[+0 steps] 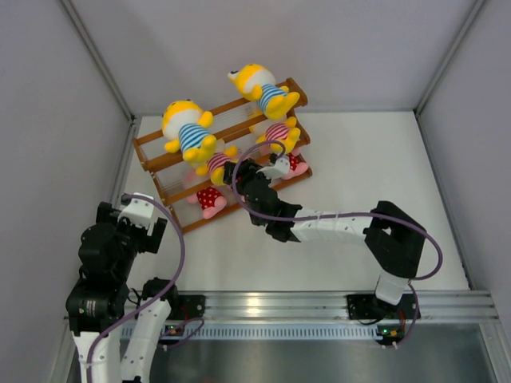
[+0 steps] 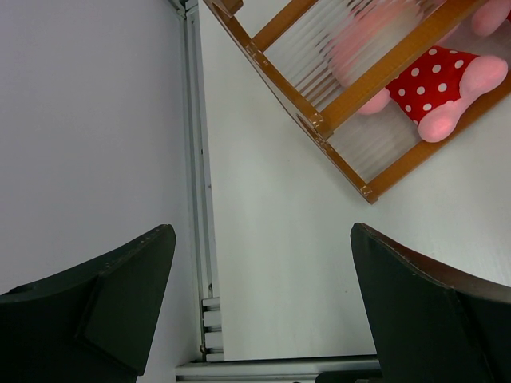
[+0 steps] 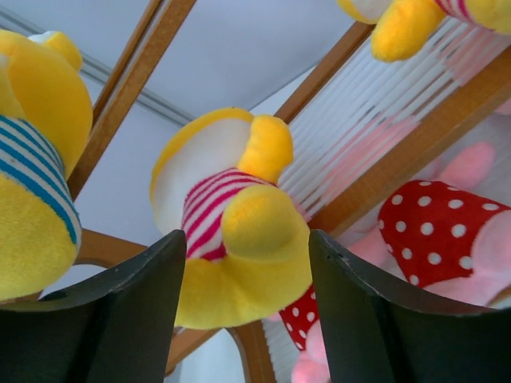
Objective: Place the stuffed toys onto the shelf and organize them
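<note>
The stepped wooden shelf [image 1: 160, 159] stands at the back left and holds several stuffed toys. Two yellow toys in blue-white stripes sit high, one left [image 1: 188, 128] and one right [image 1: 263, 92]. A yellow toy in pink-white stripes [image 1: 279, 132] sits on the middle tier right. Pink toys in red dotted outfits lie low at the left [image 1: 209, 198] and the right [image 1: 297, 165]. My right gripper [image 1: 239, 171] is opening around another pink-striped yellow toy [image 3: 239, 199] at the middle tier. My left gripper [image 2: 262, 231] is open and empty, over the table near the shelf's front left corner [image 2: 367, 191].
The left wall and a metal rail [image 2: 200, 199] run close beside my left gripper. An aluminium rail [image 1: 319, 303] lies along the near edge. In the right wrist view a blue-striped toy [image 3: 32, 183] sits to the left and a red dotted toy [image 3: 431, 231] to the right.
</note>
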`<control>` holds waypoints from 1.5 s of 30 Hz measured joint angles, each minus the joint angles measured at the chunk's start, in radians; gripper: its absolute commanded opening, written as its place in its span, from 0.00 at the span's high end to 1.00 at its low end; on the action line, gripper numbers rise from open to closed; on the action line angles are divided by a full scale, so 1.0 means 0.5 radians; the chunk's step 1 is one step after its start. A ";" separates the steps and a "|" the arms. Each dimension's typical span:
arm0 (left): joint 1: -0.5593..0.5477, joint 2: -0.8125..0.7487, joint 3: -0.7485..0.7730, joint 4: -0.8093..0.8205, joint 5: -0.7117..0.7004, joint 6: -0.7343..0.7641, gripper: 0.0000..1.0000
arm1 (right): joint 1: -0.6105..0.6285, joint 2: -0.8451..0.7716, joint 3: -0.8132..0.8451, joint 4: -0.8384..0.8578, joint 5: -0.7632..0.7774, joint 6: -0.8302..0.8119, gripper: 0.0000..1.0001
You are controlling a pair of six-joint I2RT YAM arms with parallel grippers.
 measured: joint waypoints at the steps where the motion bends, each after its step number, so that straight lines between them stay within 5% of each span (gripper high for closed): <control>1: 0.000 0.000 0.000 0.000 0.000 0.000 0.03 | 0.003 -0.020 -0.017 -0.016 0.001 0.007 0.32; 9: 0.014 -0.018 -0.096 0.000 0.014 -0.011 0.04 | 0.005 -0.477 -0.144 -0.504 -0.136 -0.110 0.05; 15: 0.089 -0.051 -0.264 -0.001 0.021 -0.032 0.04 | -0.012 -0.925 -0.140 -1.289 -0.284 -0.244 0.02; 19: 0.151 -0.103 -0.346 -0.001 0.026 -0.054 0.05 | -0.047 -1.341 -0.420 -1.727 -0.303 -0.210 0.01; 25: 0.216 -0.146 -0.408 -0.002 0.047 -0.092 0.05 | -0.433 -1.698 -0.790 -2.220 -0.513 -0.178 0.01; 34: 0.323 -0.185 -0.472 -0.001 0.054 -0.095 0.02 | -1.180 -1.674 -1.004 -2.475 -0.849 -0.353 0.01; 45: 0.380 -0.185 -0.477 -0.001 0.053 -0.098 0.02 | -1.286 -1.781 -1.144 -2.461 -0.932 -0.453 0.01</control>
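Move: The right hand is at the left pink-striped toy on the middle shelf. The toy's middle is about 4 cm ahead and 3 cm left, near finger height. The left blue-striped toy on top stands some 6 cm ahead, 9 cm left and 11 cm up. The left red-dotted toy is level ahead, 6 cm left and 13 cm below. From the left hand, the pink-striped toy lies roughly 20 cm ahead, 24 cm right and 5 cm lower. The half-open right fingers, around the pink-striped toy's leg, spread wide and come free. That hand swings some 35 cm right and 12 cm back, rising slightly before sinking about 16 cm below its start over clear table, while the wrist rolls and tips the fingers down about 50 degrees. The open, empty left hand sinks about 8 cm. ##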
